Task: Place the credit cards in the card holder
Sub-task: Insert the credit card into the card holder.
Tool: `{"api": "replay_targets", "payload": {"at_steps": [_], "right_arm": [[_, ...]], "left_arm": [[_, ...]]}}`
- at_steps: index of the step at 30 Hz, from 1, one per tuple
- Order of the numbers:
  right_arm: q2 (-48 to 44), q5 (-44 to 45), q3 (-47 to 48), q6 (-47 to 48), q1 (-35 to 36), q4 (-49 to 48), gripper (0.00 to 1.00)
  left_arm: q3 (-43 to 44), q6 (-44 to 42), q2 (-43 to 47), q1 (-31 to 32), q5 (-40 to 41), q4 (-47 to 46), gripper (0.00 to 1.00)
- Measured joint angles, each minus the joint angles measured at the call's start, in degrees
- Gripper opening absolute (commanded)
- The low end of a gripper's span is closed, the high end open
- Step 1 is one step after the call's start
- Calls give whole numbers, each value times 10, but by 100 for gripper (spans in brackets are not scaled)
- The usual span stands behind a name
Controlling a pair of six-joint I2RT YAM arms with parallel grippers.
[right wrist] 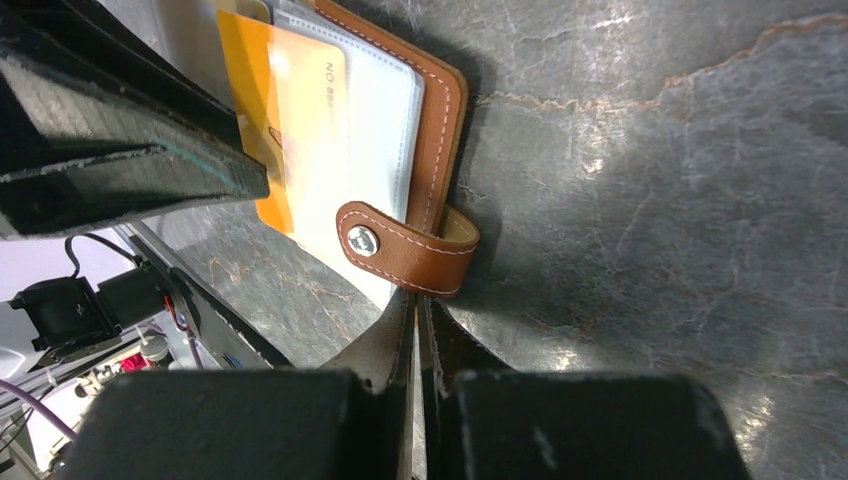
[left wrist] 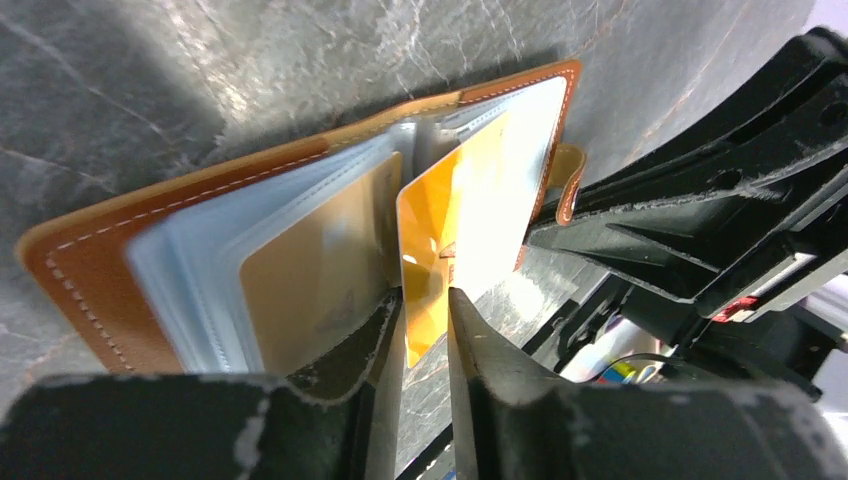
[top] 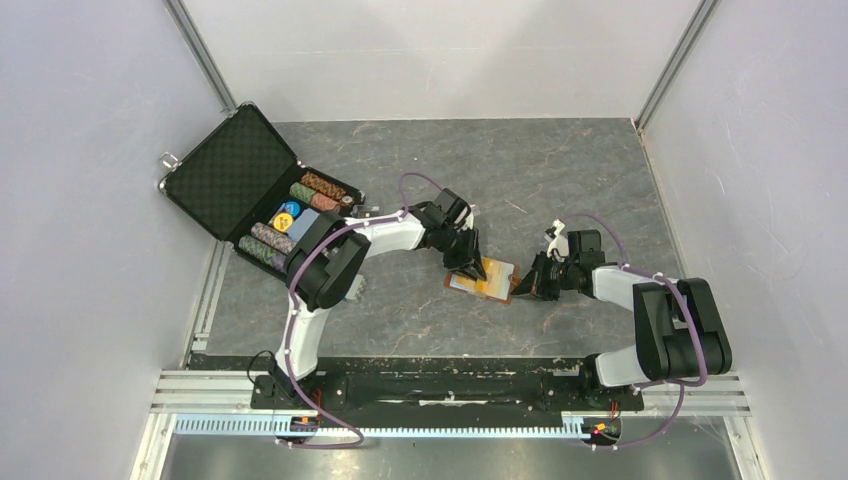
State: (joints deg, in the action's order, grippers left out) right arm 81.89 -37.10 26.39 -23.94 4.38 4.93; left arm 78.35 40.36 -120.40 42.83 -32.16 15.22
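The tan-brown card holder lies open on the table, its pale clear sleeves fanned out. One pale gold credit card sits inside a sleeve. A second, orange credit card stands partly pushed into a sleeve by the spine, also seen from the right wrist as the orange card. My left gripper straddles that card's lower corner, its jaws slightly apart with table showing between them. My right gripper is shut, its tips against the edge of the holder's snap tab. No dark cards show.
An open black foam-lined case stands at the back left, holding rows of poker chips and a pale blue block. The two grippers are close together over the card holder, the left gripper's finger just beside the right one.
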Motion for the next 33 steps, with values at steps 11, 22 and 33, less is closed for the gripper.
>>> {"api": "replay_targets", "payload": {"at_steps": [11, 22, 33], "right_arm": [[4, -5, 0, 0, 0, 0, 0], [5, -7, 1, 0, 0, 0, 0], [6, -4, 9, 5, 1, 13, 0]], "left_arm": [[96, -71, -26, 31, 64, 129, 40], [155, -101, -56, 47, 61, 182, 47], [196, -139, -66, 57, 55, 226, 75]]}}
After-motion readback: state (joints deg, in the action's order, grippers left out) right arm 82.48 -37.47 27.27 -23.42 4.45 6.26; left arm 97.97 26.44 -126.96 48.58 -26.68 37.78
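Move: The left fingertips are at the raised left edge of the orange-striped credit card. The card's middle lies level with that hand fore and aft, about 3 cm to its right and 2 cm below. The open card holder is centred nearly straight beneath, another card already in its left page some 4 cm left of the hand, and the strap is about 6 cm right and 1 cm back. From the right hand the card is about 3 cm ahead and 3 cm left; the strap is about 1 cm ahead. The left fingers let go of the card's raised edge and keep spreading until well open, the inner one ending against the striped edge. That hand meanwhile works about 2 cm right and 1.5 cm back, low over the holder, steepening and turning some 15 degrees clockwise, and lifts about 1 cm late on. The right hand stays put, shut, at the strap. ##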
